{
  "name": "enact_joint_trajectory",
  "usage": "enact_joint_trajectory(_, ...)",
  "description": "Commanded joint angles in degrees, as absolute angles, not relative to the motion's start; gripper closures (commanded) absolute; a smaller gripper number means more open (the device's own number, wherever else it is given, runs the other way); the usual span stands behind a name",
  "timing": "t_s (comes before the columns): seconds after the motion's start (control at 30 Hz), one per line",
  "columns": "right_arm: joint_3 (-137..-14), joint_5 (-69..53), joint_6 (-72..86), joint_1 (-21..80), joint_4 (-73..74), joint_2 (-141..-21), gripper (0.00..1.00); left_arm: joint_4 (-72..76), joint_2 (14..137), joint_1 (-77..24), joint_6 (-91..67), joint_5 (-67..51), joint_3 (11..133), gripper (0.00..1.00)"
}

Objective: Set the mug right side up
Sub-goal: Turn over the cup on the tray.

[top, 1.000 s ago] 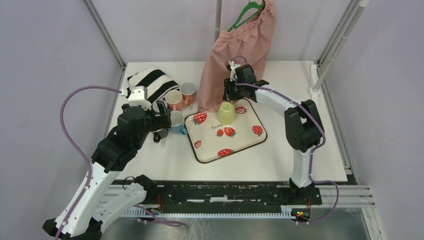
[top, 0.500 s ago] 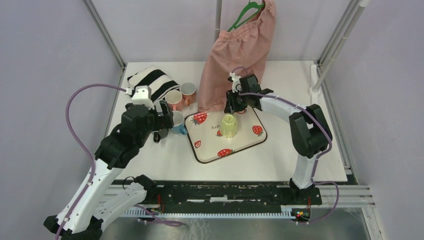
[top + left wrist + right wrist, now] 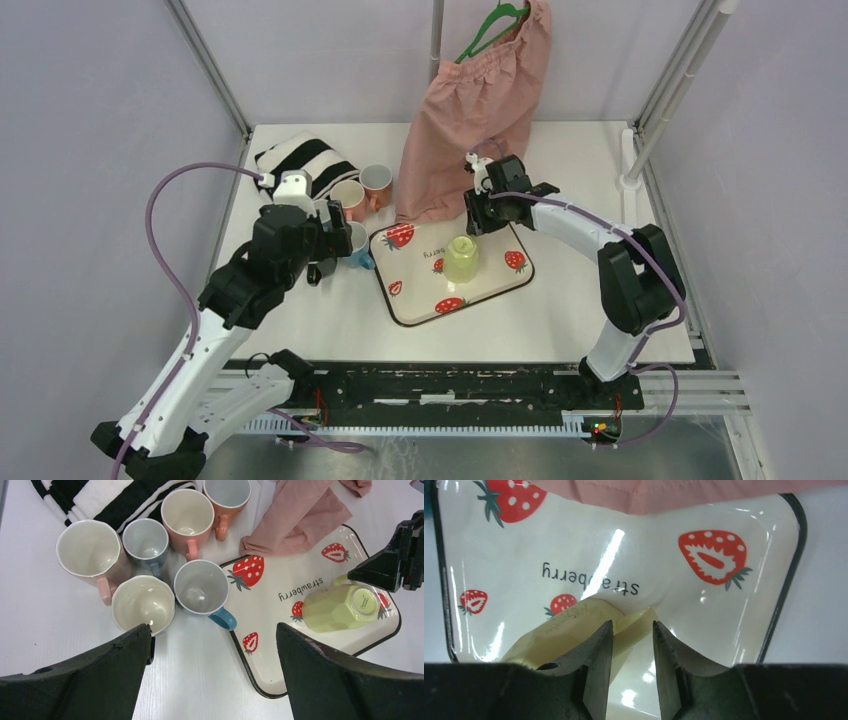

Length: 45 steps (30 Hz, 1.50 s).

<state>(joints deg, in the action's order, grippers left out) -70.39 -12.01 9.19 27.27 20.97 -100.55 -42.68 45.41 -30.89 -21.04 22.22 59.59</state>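
The yellow mug (image 3: 461, 259) stands upside down on the strawberry tray (image 3: 500, 285), its base facing up. In the left wrist view the mug (image 3: 340, 607) shows its base, with the right gripper (image 3: 395, 565) at its far side. My right gripper (image 3: 478, 222) is part open around the mug's handle. In the right wrist view the handle sits between the fingertips of the right gripper (image 3: 633, 625), the mug body (image 3: 569, 630) lies to the left, and the tray (image 3: 724, 610) is beneath. My left gripper (image 3: 212, 630) hangs open and empty above the table, left of the tray (image 3: 300, 645).
Several upright mugs (image 3: 350, 200) cluster left of the tray, a blue-handled one (image 3: 202, 587) nearest its edge. A striped cloth (image 3: 300, 165) lies behind them. Pink shorts (image 3: 470, 110) hang on a hanger, their hem draped onto the tray's far edge.
The mug has moved toward the near side of the tray and stayed upside down, moving with the right gripper. The left arm shifted slightly right.
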Motion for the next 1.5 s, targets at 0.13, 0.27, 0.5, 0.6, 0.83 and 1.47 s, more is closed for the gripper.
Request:
enact_joint_trajectory(0.13,-66.18,-2.81,5.41,27.33,27.91,-94.98,0.60,-39.60,46.58,-30.97,-22.32,20.77,59.31,0.00)
enact_joint_trajectory(0.27,-64.14,-3.68,5.28,27.41,29.27,-92.99,0.60,-39.26,46.80,-30.94,-22.57,20.40,58.89,0.00)
enact_joint_trajectory(0.5,-60.86,-6.98,5.04,27.46,31.07,-89.30,0.60,-38.64,47.43,-30.94,-23.01,19.52,58.58,0.00)
enact_joint_trajectory(0.6,-59.04,-10.12,5.31,27.53,30.82,-87.82,0.60,-38.34,47.88,-30.94,-23.02,19.21,58.45,0.00)
enact_joint_trajectory(0.83,-56.15,-17.64,6.59,29.97,29.33,-86.05,0.60,-37.71,48.67,-30.94,-23.27,18.64,58.18,0.00)
enact_joint_trajectory(1.47,-54.14,-13.97,1.19,32.21,27.10,-74.40,0.56,-37.01,48.98,-30.97,-23.32,18.92,57.39,0.00)
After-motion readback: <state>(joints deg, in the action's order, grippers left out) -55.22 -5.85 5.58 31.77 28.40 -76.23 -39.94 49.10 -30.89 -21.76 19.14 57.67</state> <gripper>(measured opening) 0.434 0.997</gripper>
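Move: The green mug, upside down on the tray, has its middle some 6 cm back and 4 cm left of the right hand and about 2 cm lower; its handle is right at those fingers, about 1 cm back. The tray's middle is roughly 8 cm back and 6 cm left of that hand, the blue mug about 3 cm back and 26 cm left. From the left hand the green mug lies about 5 cm ahead, 24 cm right and 20 cm below. The green mug's handle is swept round its right side by the part-open right fingers, which go right about 5 cm and back some 11 cm, curving left near the end of the arc. The hand then backs off a little forward and right and rises about 5 cm, free of the mug, its opening unchanged. The wide-open left hand sinks about 2 cm and eases right. ##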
